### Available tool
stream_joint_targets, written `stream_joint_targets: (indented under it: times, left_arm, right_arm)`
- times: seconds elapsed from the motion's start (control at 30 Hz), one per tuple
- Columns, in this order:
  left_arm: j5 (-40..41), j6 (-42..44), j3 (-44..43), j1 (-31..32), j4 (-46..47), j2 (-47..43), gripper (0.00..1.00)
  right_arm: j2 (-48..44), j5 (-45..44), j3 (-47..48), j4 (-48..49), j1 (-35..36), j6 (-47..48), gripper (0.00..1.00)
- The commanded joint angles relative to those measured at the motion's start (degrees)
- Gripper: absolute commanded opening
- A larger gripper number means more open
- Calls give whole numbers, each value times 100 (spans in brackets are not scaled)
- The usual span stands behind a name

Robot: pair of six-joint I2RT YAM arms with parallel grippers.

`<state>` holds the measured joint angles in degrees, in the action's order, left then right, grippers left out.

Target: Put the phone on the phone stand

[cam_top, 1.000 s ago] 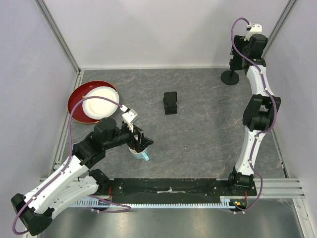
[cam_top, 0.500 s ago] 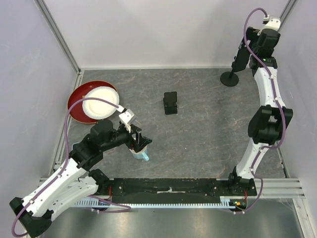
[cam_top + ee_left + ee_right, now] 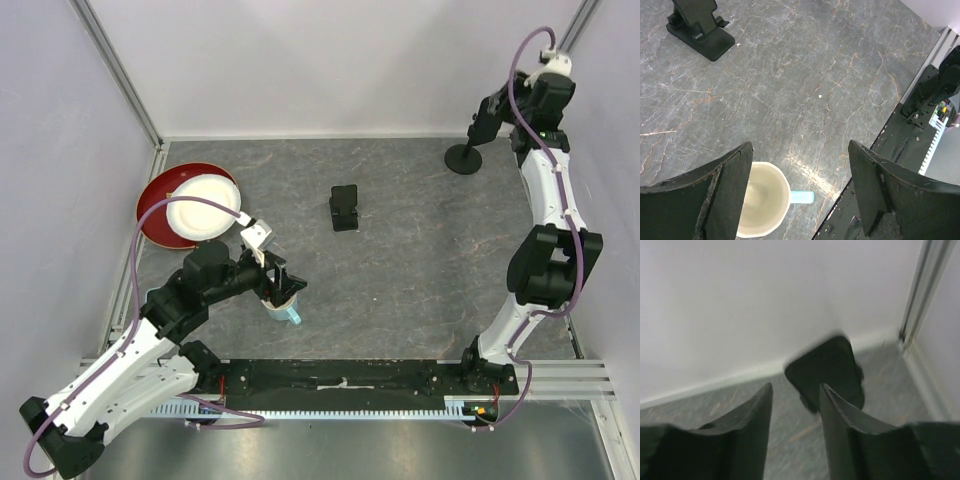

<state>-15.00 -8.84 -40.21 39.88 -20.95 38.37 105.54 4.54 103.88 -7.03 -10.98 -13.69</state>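
At the back right a black phone (image 3: 481, 122) leans upright on a phone stand with a round base (image 3: 463, 158). In the right wrist view the phone (image 3: 827, 371) is a dark rounded slab in front of the white wall. My right gripper (image 3: 500, 103) hangs raised just right of it. Its fingers (image 3: 747, 430) are a narrow gap apart, with nothing between them, and do not touch the phone. My left gripper (image 3: 280, 285) is open at the near left, high over a light-blue mug (image 3: 762, 197).
A small black folding holder (image 3: 343, 208) with a dark plate stands mid-table; it shows in the left wrist view too (image 3: 696, 22). The mug's light-blue handle (image 3: 802, 197) points right. A white plate on a red plate (image 3: 158, 212) lies at the far left. Walls close in behind the stand.
The right arm has drawn up and to the right, away from the stand, leaving the phone on it, and its jaws have narrowed. The left arm has barely moved.
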Motion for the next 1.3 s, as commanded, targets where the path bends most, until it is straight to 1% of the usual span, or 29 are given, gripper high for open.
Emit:
stream_joint_targets:
  times: [0.0,0.07,0.23,0.3,0.33,0.37,0.43,0.47,0.5,0.53,0.57,0.6,0.63,0.67,0.73,0.83,0.87,0.93,1.03,1.07,1.1,1.13,1.27]
  left_arm:
    - [59,225,-84,20,47,74,83]
    - [33,225,-84,20,56,83,83]
    - [6,225,-84,20,56,127,83]
    - [-11,225,-84,20,56,136,83]
    - [-20,225,-93,20,56,144,83]
    - [-20,225,-93,11,56,136,83]
    - [-20,234,-84,11,56,127,83]
    - [-29,234,-84,20,56,144,83]
    - [-29,234,-84,11,56,153,83]
    - [-46,234,-84,11,65,153,83]
    - [-64,234,-84,20,73,162,83]
    - [-73,242,-84,20,74,179,83]
    - [-73,243,-93,11,74,197,83]
    - [-90,243,-101,11,74,206,83]
    - [-117,251,-101,11,82,224,83]
    - [-152,251,-101,11,91,232,83]
    - [-161,251,-101,11,91,232,83]
    - [-161,251,-101,11,91,224,83]
    - [-161,251,-101,11,91,224,83]
    - [-152,251,-101,11,91,224,83]
    - [-161,251,-101,11,100,224,83]
    - [-169,251,-101,3,91,215,83]
    - [-161,251,-93,11,100,223,83]
  right_arm:
    - [-358,627,-937,-124,-351,-757,38]
    - [-464,680,-1446,8,-378,-784,33]
    - [-315,680,-2133,289,-422,-942,33]
    - [-341,557,-2502,622,-492,-1301,36]
    - [-341,583,-2895,1093,-536,-1468,37]
    - [-306,740,-3047,1316,-589,-1818,36]
    - [-131,856,-3381,1886,-729,-2118,29]
    - [-43,917,-3452,2072,-765,-2250,22]
    - [63,1335,-3514,2309,-861,-2539,20]
    - [264,1609,-3584,2798,-905,-2690,19]
    - [327,1795,-3628,3029,-932,-2822,20]
    - [371,1962,-3698,3310,-958,-3041,22]
    - [380,2164,-3803,3757,-958,-3086,26]
    - [380,2192,-3796,3831,-958,-3095,32]
    - [397,2402,-3691,3980,-958,-3095,33]
    - [371,2438,-3542,4007,-950,-3087,33]
    - [380,2447,-3497,3981,-950,-3095,28]
    - [415,2491,-3340,3955,-958,-3130,22]
    - [529,2587,-3242,4042,-932,-3332,12]
    - [555,2631,-3233,4069,-932,-3429,6]
    - [573,2640,-3233,4104,-923,-3456,3]
    - [565,2649,-3251,4148,-914,-3456,0]
    - [538,2693,-3242,4280,-853,-3447,0]
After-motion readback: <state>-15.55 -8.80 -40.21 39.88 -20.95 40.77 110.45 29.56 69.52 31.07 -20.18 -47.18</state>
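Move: The phone already sits on the round-based phone stand, near the far right corner; its middle is about 10 cm ahead of the right gripper, nearly straight on, and some 12 cm lower. The stand's base is also about 10 cm ahead, some 32 cm down. A small black folding stand is roughly 31 cm left and 6 cm back, at table height. From the left gripper the phone is about 48 cm ahead, 46 cm right, roughly level. Drop the right gripper about 23 cm on the near side of the phone and stand, drawing back about 6 cm as it sinks, then bring it up again some 7 cm and forward about 3 cm. Roll the wrist about 35 degrees on the way, left side rising, and close the empty, partly open fingers fully. End with the shut tips close to the phone, not on it. ##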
